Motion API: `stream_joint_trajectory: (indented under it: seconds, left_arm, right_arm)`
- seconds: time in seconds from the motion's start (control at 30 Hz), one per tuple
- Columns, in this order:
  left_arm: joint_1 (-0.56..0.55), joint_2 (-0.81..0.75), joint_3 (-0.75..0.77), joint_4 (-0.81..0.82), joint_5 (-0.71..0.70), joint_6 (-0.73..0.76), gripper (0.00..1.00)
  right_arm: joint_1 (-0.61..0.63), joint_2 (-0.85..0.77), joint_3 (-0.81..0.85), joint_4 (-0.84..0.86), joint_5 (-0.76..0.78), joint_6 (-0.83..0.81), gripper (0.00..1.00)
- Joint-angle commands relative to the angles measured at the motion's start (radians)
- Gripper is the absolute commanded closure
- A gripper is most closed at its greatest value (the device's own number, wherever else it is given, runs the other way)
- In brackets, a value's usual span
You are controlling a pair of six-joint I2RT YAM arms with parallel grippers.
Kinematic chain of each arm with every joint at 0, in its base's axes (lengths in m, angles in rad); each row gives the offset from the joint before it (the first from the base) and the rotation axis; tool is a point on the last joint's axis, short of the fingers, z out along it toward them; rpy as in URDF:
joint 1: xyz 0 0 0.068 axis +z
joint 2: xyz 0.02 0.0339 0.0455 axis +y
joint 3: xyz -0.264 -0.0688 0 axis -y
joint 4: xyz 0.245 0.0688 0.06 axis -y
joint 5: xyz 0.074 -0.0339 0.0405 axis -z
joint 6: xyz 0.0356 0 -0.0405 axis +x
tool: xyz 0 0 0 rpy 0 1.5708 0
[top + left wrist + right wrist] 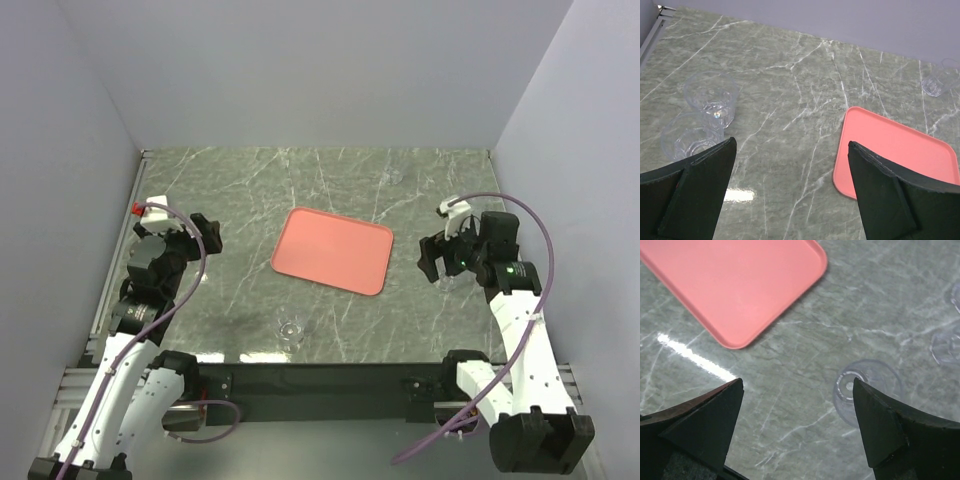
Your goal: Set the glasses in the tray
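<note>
The salmon-pink tray [332,250] lies empty in the middle of the marble table; it also shows in the left wrist view [895,150] and the right wrist view [740,280]. One clear glass [291,330] stands near the front edge. My left gripper [210,235] is open and empty [791,145], left of the tray; two glasses [710,97] [690,137] stand beyond its left finger. My right gripper [430,260] is open and empty [797,382], right of the tray. A glass [865,390] stands on the table just inside its right finger, not gripped.
Another glass [940,80] stands beyond the tray's far corner. More glasses [947,345] show at the right edge of the right wrist view. Grey walls close in the table on three sides, with a metal rail [125,225] on the left.
</note>
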Motion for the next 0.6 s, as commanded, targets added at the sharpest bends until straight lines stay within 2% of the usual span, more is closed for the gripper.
stream_joint_trajectory:
  seconds: [0.0, 0.07, 0.2, 0.33, 0.57]
  left_arm:
    - [-0.003, -0.003, 0.024, 0.021, 0.01, -0.001, 0.01]
    - [-0.003, 0.001, 0.024, 0.023, 0.016, -0.001, 0.01]
    - [-0.003, 0.018, 0.024, 0.031, 0.045, -0.004, 0.01]
    - [-0.009, 0.032, 0.028, 0.026, 0.056, -0.007, 0.01]
    - [-0.017, 0.009, 0.025, 0.035, 0.066, -0.007, 0.01]
  right_arm:
    - [-0.07, 0.022, 0.042, -0.005, 0.04, 0.024, 0.08]
    - [-0.129, 0.032, 0.05, -0.005, 0.059, 0.04, 0.12]
    - [-0.179, 0.051, 0.027, 0.006, 0.159, 0.096, 0.34]
    - [-0.218, 0.054, -0.021, 0.049, 0.228, 0.141, 0.43]
    - [-0.29, 0.15, -0.026, 0.075, 0.193, 0.149, 0.59]
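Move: The right hand goes for the glass nearest it, about 6 cm ahead, 7 cm to its right and some 12 cm lower. A second glass stands roughly 18 cm farther out than that one and 7 cm more to the right; the tray's middle is about 13 cm ahead and 25 cm to the hand's left. From the left hand, the near glass lies some 66 cm to the right, 2 cm ahead and 20 cm below. Swing the right gripper about 10 cm to the right, away from the tray and towards the near glass, sinking some 4 cm, mostly late in the swing. Turn it roughly 30 degrees clockwise as it goes so the fingers come to face forward, tip them slightly further down, and narrow them from wide open to a bit under half. Stop short of touching the glass. ##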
